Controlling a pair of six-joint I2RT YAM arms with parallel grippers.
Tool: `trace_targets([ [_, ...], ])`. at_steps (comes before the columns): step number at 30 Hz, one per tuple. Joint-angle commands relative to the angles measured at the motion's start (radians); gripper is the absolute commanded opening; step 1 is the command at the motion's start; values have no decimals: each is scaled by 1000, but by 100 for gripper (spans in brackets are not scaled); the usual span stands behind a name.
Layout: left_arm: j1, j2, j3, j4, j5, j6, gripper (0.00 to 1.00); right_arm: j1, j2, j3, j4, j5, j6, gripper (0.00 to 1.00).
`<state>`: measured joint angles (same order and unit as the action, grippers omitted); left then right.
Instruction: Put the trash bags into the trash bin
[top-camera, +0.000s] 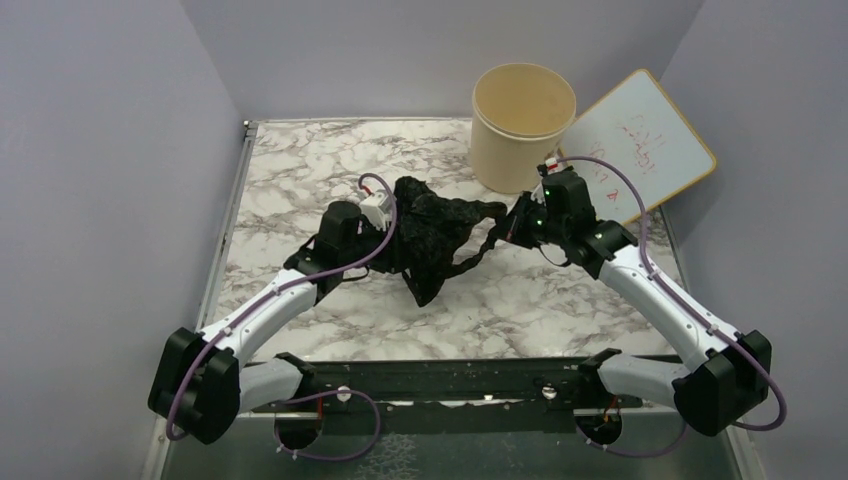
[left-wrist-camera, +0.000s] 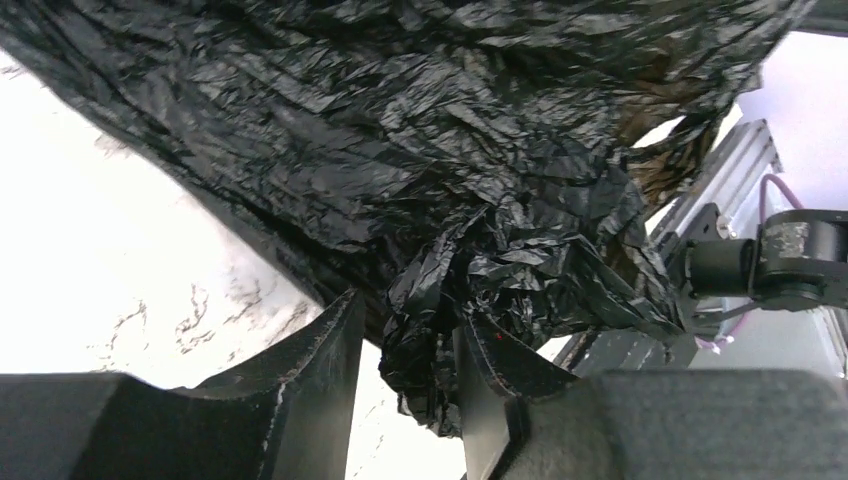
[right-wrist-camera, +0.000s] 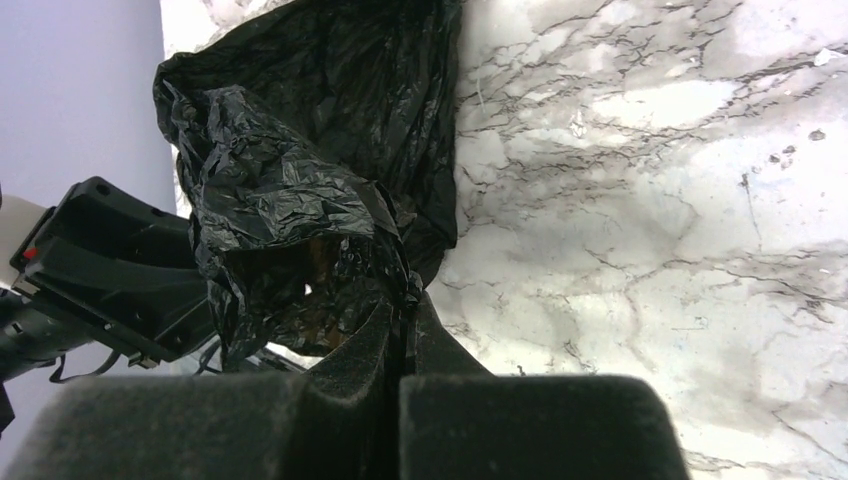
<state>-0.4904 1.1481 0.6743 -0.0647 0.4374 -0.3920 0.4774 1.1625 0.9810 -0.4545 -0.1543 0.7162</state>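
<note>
The black crinkly trash bag (top-camera: 435, 235) hangs lifted over the middle of the marble table, stretched between both arms. My left gripper (top-camera: 394, 240) is at its left side. In the left wrist view the bag (left-wrist-camera: 400, 130) fills the top, and a bunched fold drops between my left gripper (left-wrist-camera: 405, 310) jaws. The fold lies against the right finger (left-wrist-camera: 495, 365), with a gap to the left finger (left-wrist-camera: 320, 370). My right gripper (top-camera: 515, 225) is shut on the bag's right edge. The right wrist view shows that gripper (right-wrist-camera: 405, 310) pinching the thin plastic (right-wrist-camera: 290, 190). The beige trash bin (top-camera: 522, 125) stands upright behind.
A whiteboard with a yellow frame (top-camera: 640, 140) leans at the back right, beside the bin. Purple walls close in the table's left, back and right sides. A metal rail (top-camera: 440, 380) runs along the near edge between the arm bases.
</note>
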Motion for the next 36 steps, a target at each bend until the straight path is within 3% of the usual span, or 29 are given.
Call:
trace_targets([
  [1,7,-3,21,98,124,-17,36,-6,17,9,45,-66,-16,0],
  [6,6,-49,42,67,132,-36,0,-8,23,3,51,-87,-26,1],
  [11,6,-147,54,78,62,-181,0,-12,-4,-32,138,-171,-25,8],
  [18,0,-231,-2,376,39,-494,0,-17,-80,-207,411,-266,104,31],
  [27,-17,-273,-14,404,-30,-562,0,-16,-168,-517,953,-273,413,41],
  [31,-26,-300,-50,422,-70,-595,0,-17,-194,-569,1045,-247,434,49],
  [36,-36,-319,-68,456,-111,-617,0,-16,-141,-568,1120,-361,441,52],
])
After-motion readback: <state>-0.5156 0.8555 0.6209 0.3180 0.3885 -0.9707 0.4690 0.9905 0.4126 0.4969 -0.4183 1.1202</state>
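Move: The trash bag's body is centred about 5 cm ahead and 5 cm right of the left hand, some 6 cm lower, with black film already between that hand's half-open fingers. From the right hand, shut on the bag's handle end, it is about 12 cm left, 2 cm ahead and 10 cm down. The trash bin stands some 25 cm ahead and 4 cm right of the right hand; the whiteboard is roughly 30 cm right, 20 cm ahead. The trash bag's film is pinched as the left fingers shut fully; that hand then pulls its side of the bag up about 16 cm, swinging the fingers from slanting down to nearly level. The right hand opens its fingers about halfway around the handle end while easing left and back towards the bag, some 5 cm in all, its fingers also tilting up about 35 degrees. ##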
